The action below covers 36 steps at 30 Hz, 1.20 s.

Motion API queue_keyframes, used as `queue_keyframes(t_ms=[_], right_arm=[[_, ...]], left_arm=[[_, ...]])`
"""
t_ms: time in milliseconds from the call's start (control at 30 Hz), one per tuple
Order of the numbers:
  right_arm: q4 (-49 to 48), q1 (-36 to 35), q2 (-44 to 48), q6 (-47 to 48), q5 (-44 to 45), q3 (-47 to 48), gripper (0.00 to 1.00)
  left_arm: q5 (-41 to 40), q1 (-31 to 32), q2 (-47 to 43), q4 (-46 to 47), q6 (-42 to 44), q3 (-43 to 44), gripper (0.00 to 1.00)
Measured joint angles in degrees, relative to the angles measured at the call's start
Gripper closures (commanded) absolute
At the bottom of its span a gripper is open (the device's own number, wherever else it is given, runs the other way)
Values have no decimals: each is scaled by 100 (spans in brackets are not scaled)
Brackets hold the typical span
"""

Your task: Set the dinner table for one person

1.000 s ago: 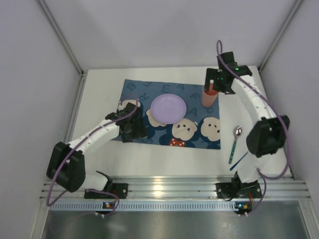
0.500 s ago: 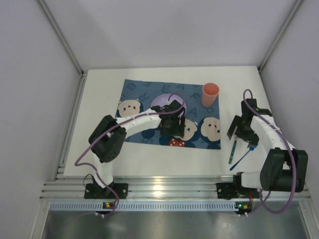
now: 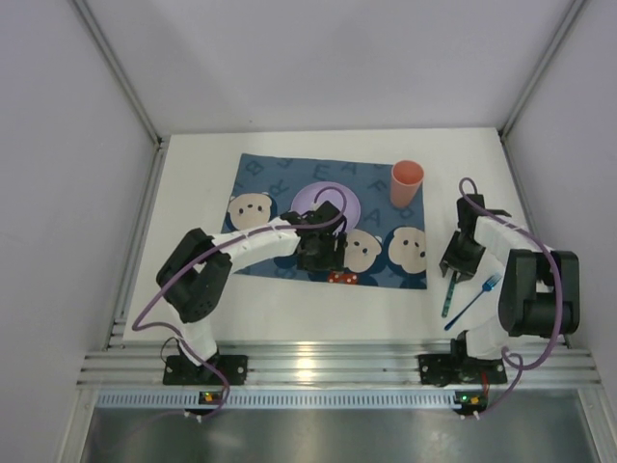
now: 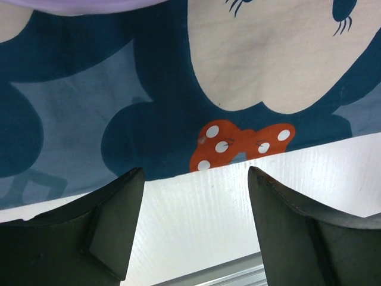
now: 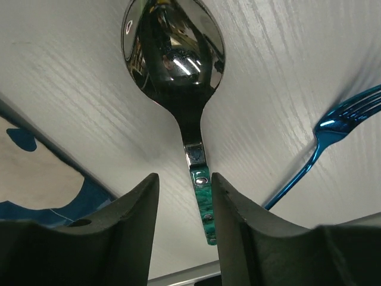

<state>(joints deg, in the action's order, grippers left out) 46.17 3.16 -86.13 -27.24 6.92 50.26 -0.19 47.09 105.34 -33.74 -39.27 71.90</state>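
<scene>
The white dinner table (image 3: 193, 183) holds a dark-blue cartoon-mouse placemat (image 3: 260, 174). A purple plate (image 3: 307, 200) sits on it, partly hidden by my left arm. An orange cup (image 3: 406, 183) stands at the mat's far right corner. A spoon (image 5: 174, 53) with a green handle (image 3: 449, 299) lies right of the mat, beside a blue fork (image 3: 477, 297). My right gripper (image 3: 457, 262) is open, its jaws astride the spoon handle (image 5: 201, 199) with a gap on one side. My left gripper (image 3: 322, 255) is open and empty over the mat's near edge (image 4: 195, 173).
A ribbed aluminium rail (image 3: 337, 362) runs along the table's near edge, with both arm bases on it. Grey walls close in the left, right and back. The fork (image 5: 333, 134) lies just right of the right gripper's fingers. A red dotted bow (image 4: 241, 143) is printed on the mat.
My right arm left the cup, swung to the spoon and now straddles its handle. My left arm swept from the mat's left side across the plate to the mat's near edge.
</scene>
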Motion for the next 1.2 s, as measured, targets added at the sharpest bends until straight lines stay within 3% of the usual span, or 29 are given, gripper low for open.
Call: queue_keyframes(t_ms=[200, 300, 333, 367, 633, 900, 1067, 1200], right_arm=[[-223, 2, -245, -96, -105, -140, 66], [-251, 2, -245, -120, -136, -146, 83], [-262, 2, -245, -120, -155, -146, 98], [-256, 2, -245, -122, -151, -146, 100], [-232, 2, -11, -133, -251, -184, 100], [262, -96, 1226, -140, -737, 330, 100], [334, -942, 1272, -205, -778, 966, 100], [345, -2072, 1019, -317, -568, 1405, 100]], left_arm=[[-131, -114, -470, -96, 46, -129, 24], [-214, -205, -662, -125, 76, -144, 24], [-243, -225, -708, -136, 90, -151, 24], [-258, -249, -741, -153, 107, -153, 24], [-415, -227, -793, -457, 271, -20, 24], [-610, 306, -332, -573, 420, 1408, 24], [-719, 407, -317, -577, 195, 1408, 24], [-975, 376, -667, -614, 20, 863, 23]])
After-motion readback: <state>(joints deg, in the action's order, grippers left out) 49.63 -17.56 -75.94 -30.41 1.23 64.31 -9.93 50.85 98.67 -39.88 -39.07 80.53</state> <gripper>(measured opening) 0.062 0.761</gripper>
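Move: The right hand hangs with half-open fingers just above the spoon, whose middle is straight below by about 2 cm. The fork lies about 6 cm back and 5 cm to the right. The cup stands some 18 cm ahead and 14 cm to the left, and the placemat's middle is roughly 31 cm left and 13 cm ahead. From the left hand, the spoon is about 31 cm to the right and 2 cm back. The right fingers close on the spoon by the top of its green handle after sinking another 1.5 cm, then lift it about 13 cm and swing it some 12 cm left and 4 cm forward towards the placemat, tilting fingertips forward and turning counter-clockwise, each about 20 degrees. The empty left hand, still open, rises about 8 cm, drifting left, then right and partly back. ##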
